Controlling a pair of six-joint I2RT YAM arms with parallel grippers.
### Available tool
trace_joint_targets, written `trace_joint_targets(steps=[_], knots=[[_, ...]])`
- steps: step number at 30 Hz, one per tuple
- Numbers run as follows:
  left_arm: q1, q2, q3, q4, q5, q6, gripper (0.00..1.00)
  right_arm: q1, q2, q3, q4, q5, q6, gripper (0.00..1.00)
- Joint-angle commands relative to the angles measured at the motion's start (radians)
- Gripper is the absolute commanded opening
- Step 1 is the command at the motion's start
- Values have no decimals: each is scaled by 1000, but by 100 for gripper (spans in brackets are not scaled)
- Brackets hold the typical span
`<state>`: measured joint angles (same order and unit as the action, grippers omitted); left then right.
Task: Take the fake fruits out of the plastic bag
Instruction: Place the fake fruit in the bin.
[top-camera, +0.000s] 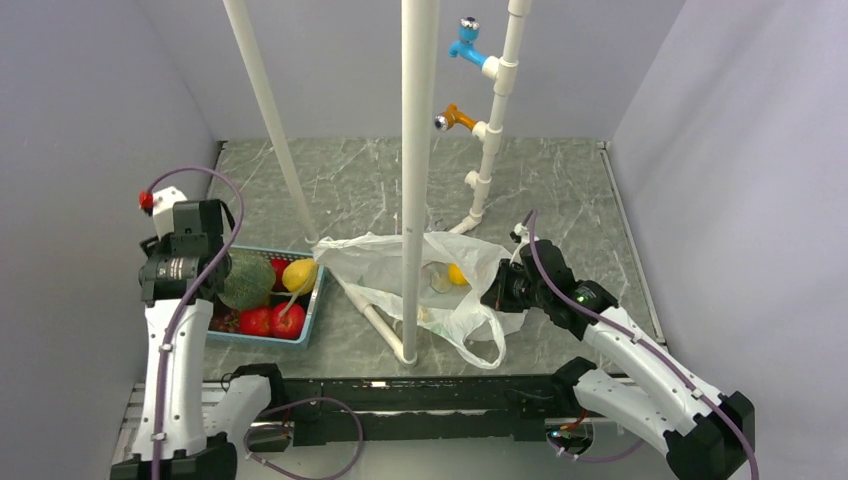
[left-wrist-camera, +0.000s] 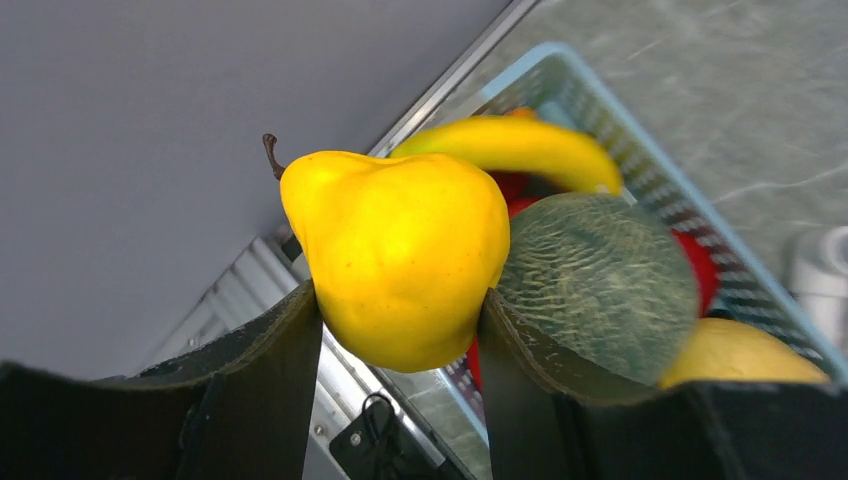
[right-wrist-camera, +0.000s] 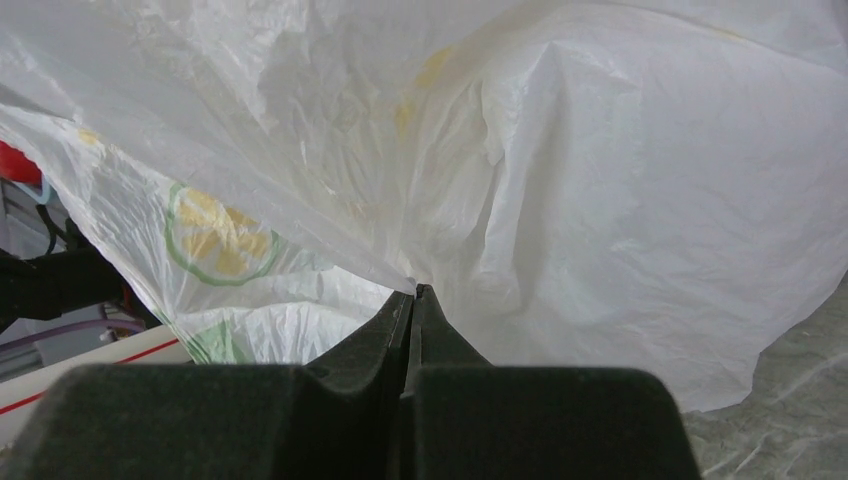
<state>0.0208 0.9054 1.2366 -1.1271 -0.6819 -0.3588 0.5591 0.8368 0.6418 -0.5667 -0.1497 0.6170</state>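
My left gripper (left-wrist-camera: 400, 300) is shut on a yellow pear (left-wrist-camera: 400, 250) and holds it over the light-blue basket (left-wrist-camera: 640, 150). In that basket lie a banana (left-wrist-camera: 520, 145), a green melon (left-wrist-camera: 600, 280), red fruits (top-camera: 272, 320) and another yellow fruit (top-camera: 300, 273). In the top view the left gripper (top-camera: 205, 285) hangs over the basket's left part and hides the pear. The white plastic bag (top-camera: 400, 262) lies crumpled at the table's middle. One yellow fruit (top-camera: 456, 274) shows through it. My right gripper (right-wrist-camera: 413, 292) is shut on the bag's film (right-wrist-camera: 620, 200) at its right edge.
A thick white pole (top-camera: 419, 180) rises in front of the bag. A thinner slanted pole (top-camera: 268, 110) stands behind the basket. A white pipe (top-camera: 375, 320) lies on the table under the bag. A pipe stand (top-camera: 495, 110) at the back carries a blue tap and an orange tap.
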Motion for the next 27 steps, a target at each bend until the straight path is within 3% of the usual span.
trace_joint_targets(steps=[1,4,7,13,16,19,23,27], knots=[[108,-65,-146,5,12,-168,0,-2,29,36,10,-17,-41,0],[132,-111,-266,22,84,-293,0,-3,50,47,6,-34,-53,0],[133,-173,-353,15,67,-437,0,-3,66,57,2,-44,-58,0],[133,-205,-378,-45,96,-640,0,-4,76,68,13,-59,-49,0],[134,-215,-455,108,162,-551,0,-3,88,79,7,-73,-46,0],[133,-191,-467,108,91,-524,0,-3,85,89,-12,-67,-52,0],[134,-227,-557,331,99,-268,0,-3,86,91,-17,-63,-56,0],[134,-257,-614,428,142,-198,0,-3,140,106,-4,-109,-44,0]])
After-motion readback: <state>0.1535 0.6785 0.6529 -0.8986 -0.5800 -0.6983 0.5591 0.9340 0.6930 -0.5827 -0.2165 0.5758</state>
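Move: The open spot in the left part of the bin, where my held yellow fruit is going, lies almost straight below my left hand, about 19 cm down and roughly 1 cm back. The dark mango is about 6 cm left and 1 cm ahead, the green melon some 6 cm ahead and 5 cm right, and the banana about 8 cm ahead and 5 cm left, all well below. From my right hand, that spot is about 60 cm left, 1 cm back and 5 cm lower. With the yellow fruit still pinched, I sink my left hand about 15 cm towards the bin, drawing back some 5 cm at first, then easing forward a little over the near-left part beside the melon. My wrist swings about 20 degrees counter-clockwise, then gives some back, fingers tipping steeper and staying at the same opening. My right hand keeps its pinch on the bag almost in place. ##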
